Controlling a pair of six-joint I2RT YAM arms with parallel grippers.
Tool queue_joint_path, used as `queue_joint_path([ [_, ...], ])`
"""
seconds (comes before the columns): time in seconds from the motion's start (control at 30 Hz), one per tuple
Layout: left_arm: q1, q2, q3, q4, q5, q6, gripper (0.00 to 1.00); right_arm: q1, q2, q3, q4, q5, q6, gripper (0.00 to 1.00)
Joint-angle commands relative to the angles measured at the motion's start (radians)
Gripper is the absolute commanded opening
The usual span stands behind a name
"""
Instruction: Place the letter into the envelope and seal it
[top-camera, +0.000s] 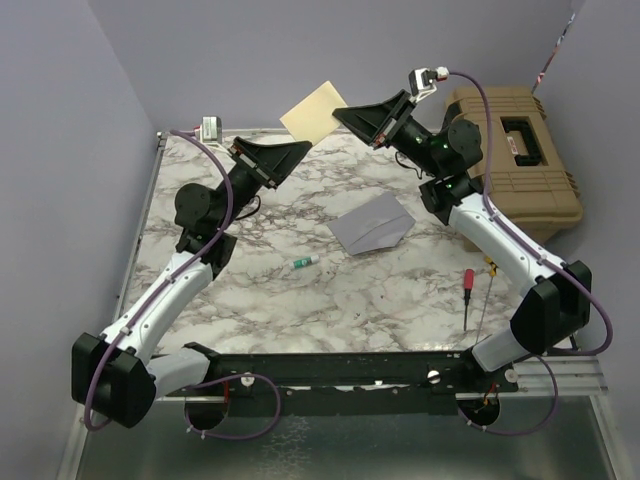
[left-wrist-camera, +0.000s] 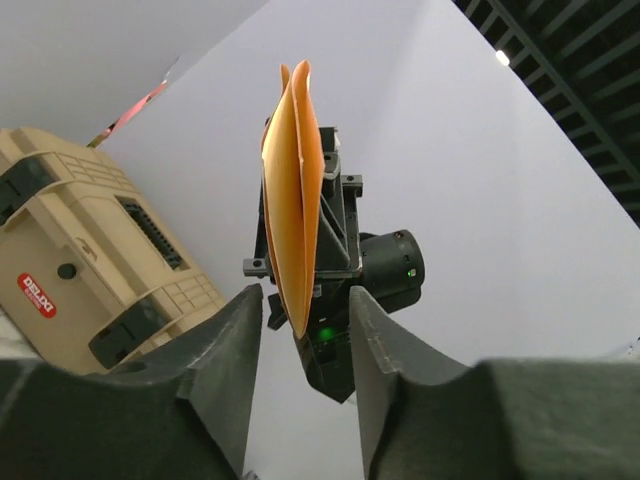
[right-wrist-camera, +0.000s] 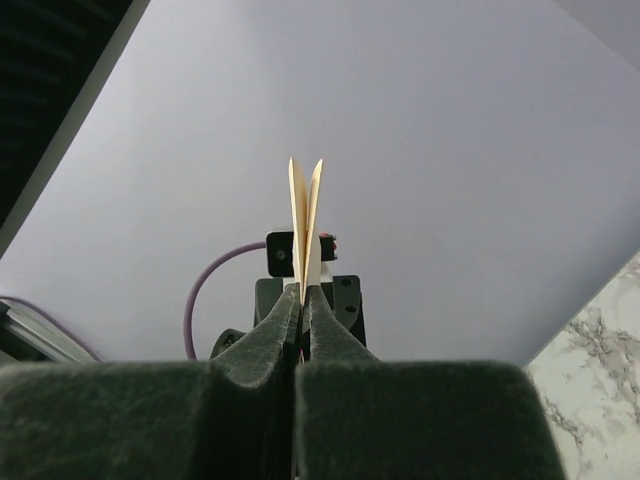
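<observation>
The letter is a tan sheet folded in two and held up in the air over the table's far edge. My right gripper is shut on its right edge. In the right wrist view its two leaves splay upward from the pinched fingertips. My left gripper hangs just below and left of the letter, open. In the left wrist view the letter's lower corner points down toward the gap between the spread fingers, touching neither. The grey-lavender envelope lies flat on the marble table, right of centre.
A tan toolbox stands off the table's right rear corner, also seen in the left wrist view. A small white and green glue stick lies mid-table. A red-handled screwdriver lies near the right arm's base. Lavender walls close in behind and left.
</observation>
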Motion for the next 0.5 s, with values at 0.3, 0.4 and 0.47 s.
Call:
queue_joint_path([
  [0.3,-0.016,0.042,-0.011,0.08,-0.065,-0.008,0.26,0.012,-0.038,-0.043,-0.02,0.039,0.026,0.0],
  [0.4,-0.015,0.037,-0.019,0.08,-0.085,0.006,0.24,0.012,-0.048,-0.057,-0.041,0.029,0.025,0.0],
  [0.47,-0.016,0.036,-0.018,0.079,-0.086,0.012,0.2,0.012,-0.061,-0.074,-0.054,0.028,0.015,0.0],
])
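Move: The folded letter, still pinched in the right fingers, has its middle about 5 cm ahead of the left hand, 2 cm to its right and 2 cm above; from the right hand it lies some 4 cm left, 1 cm ahead and 2 cm up. Far below the left hand, roughly 45 cm down, the grey envelope lies about 15 cm right and 3 cm ahead, the glue stick about 5 cm back and straight below sideways. The left hand eases forward about 1.5 cm, fingers narrowing around the letter's near corner, which the right lowers. ##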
